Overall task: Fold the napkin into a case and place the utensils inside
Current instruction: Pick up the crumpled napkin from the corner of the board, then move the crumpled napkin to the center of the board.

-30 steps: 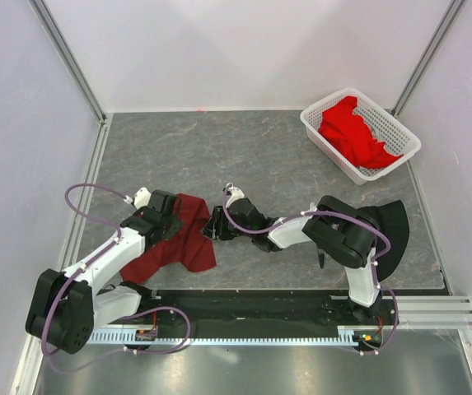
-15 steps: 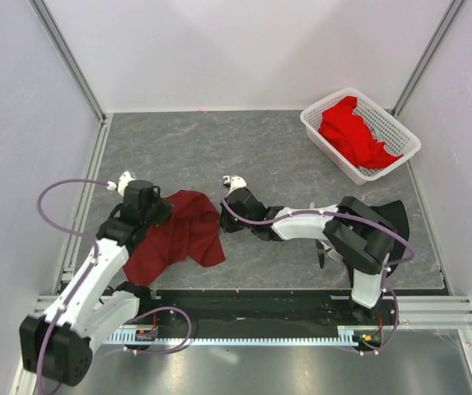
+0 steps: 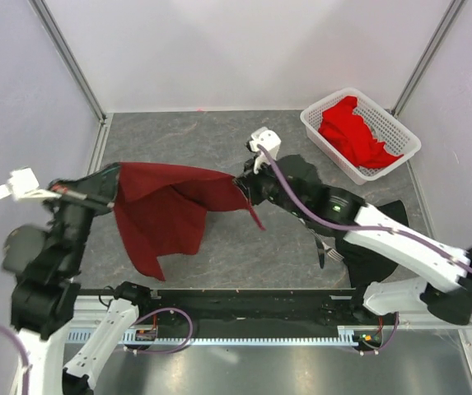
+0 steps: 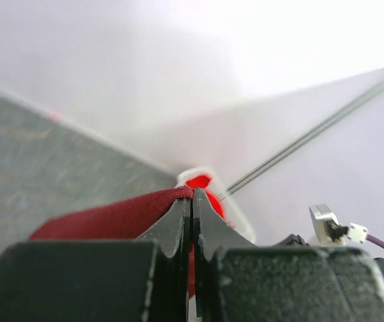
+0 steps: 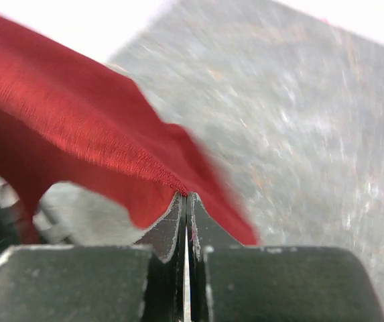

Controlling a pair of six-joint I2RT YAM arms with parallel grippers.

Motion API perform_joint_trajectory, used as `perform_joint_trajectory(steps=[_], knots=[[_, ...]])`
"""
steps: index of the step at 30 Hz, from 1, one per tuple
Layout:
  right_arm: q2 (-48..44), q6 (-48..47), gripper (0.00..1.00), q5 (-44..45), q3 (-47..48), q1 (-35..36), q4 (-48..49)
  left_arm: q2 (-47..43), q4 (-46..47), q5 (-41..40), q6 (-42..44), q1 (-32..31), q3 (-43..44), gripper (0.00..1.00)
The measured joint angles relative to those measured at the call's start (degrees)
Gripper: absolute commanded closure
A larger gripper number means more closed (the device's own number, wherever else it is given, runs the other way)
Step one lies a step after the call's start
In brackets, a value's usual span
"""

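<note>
The dark maroon napkin (image 3: 165, 210) hangs above the table as a loose sheet, stretched between both grippers; no case shape is in view. My left gripper (image 3: 115, 174) is shut on its left top corner, and the left wrist view shows the pinched cloth edge (image 4: 138, 211) at the closed tips (image 4: 192, 194). On the right top corner my right gripper (image 3: 242, 186) is shut, with the napkin's hem (image 5: 104, 144) running into the closed tips (image 5: 187, 196). Of the utensils, a dark knife end and a silver fork's tines peek out just below the right arm.
A white lattice basket (image 3: 396, 160) holding bright red cloth (image 3: 351, 132) stands at the back right; it also shows blurred in the left wrist view (image 4: 242, 225). A black cloth (image 3: 394, 216) lies under the right arm. Grey tabletop (image 3: 186, 140); walls enclose three sides.
Both grippers closed on the napkin's corners on the table, then rose and drew apart, lifting the crumpled cloth into a hanging sheet. Both arms swung up and outward.
</note>
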Motion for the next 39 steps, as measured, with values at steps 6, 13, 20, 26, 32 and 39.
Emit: perform_joint_trajectory(steps=[6, 13, 20, 26, 32, 39], knots=[[-10.4, -4.87, 1.0, -3.63, 9.79, 7.61, -6.1, -3.23, 0.83, 4.55, 3.89, 0.02, 11.15, 0.98], [-17.2, -5.4, 1.0, -3.82, 10.32, 9.29, -4.74, -5.03, 4.07, 10.6, 5.29, 0.0, 13.22, 0.98], [-9.4, -4.76, 1.0, 4.22, 9.46, -4.22, -2.27, 5.57, 6.45, 5.38, 4.9, -0.02, 6.64, 0.98], [16.59, -0.81, 1.0, -11.96, 14.03, -28.87, 3.32, 37.13, 7.8, -3.43, 3.19, 1.31, 6.54, 0.98], [48.61, -1.73, 0.52, -20.04, 37.09, -34.03, -3.72, 72.06, 0.42, 1.9, 2.08, 10.71, 17.99, 0.79], [54.27, -4.76, 0.16, -13.46, 46.49, -34.82, -14.56, 78.16, -8.7, 1.42, 4.09, 15.41, 22.58, 0.52]])
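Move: Both hands already hold the napkin aloft, each by a corner. The left's landing place, on the far board, is about 30 cm ahead, 2 left, 42 below. The right's is some 30 cm ahead, 7 right and 30 below; the white basket stands roughly 30 cm ahead and 38 right of that hand, 26 below, and the fork lies level with it, 19 cm right, 30 below. Both arms swing the napkin back and up, then cast it some 40 cm forward and down, letting go. ##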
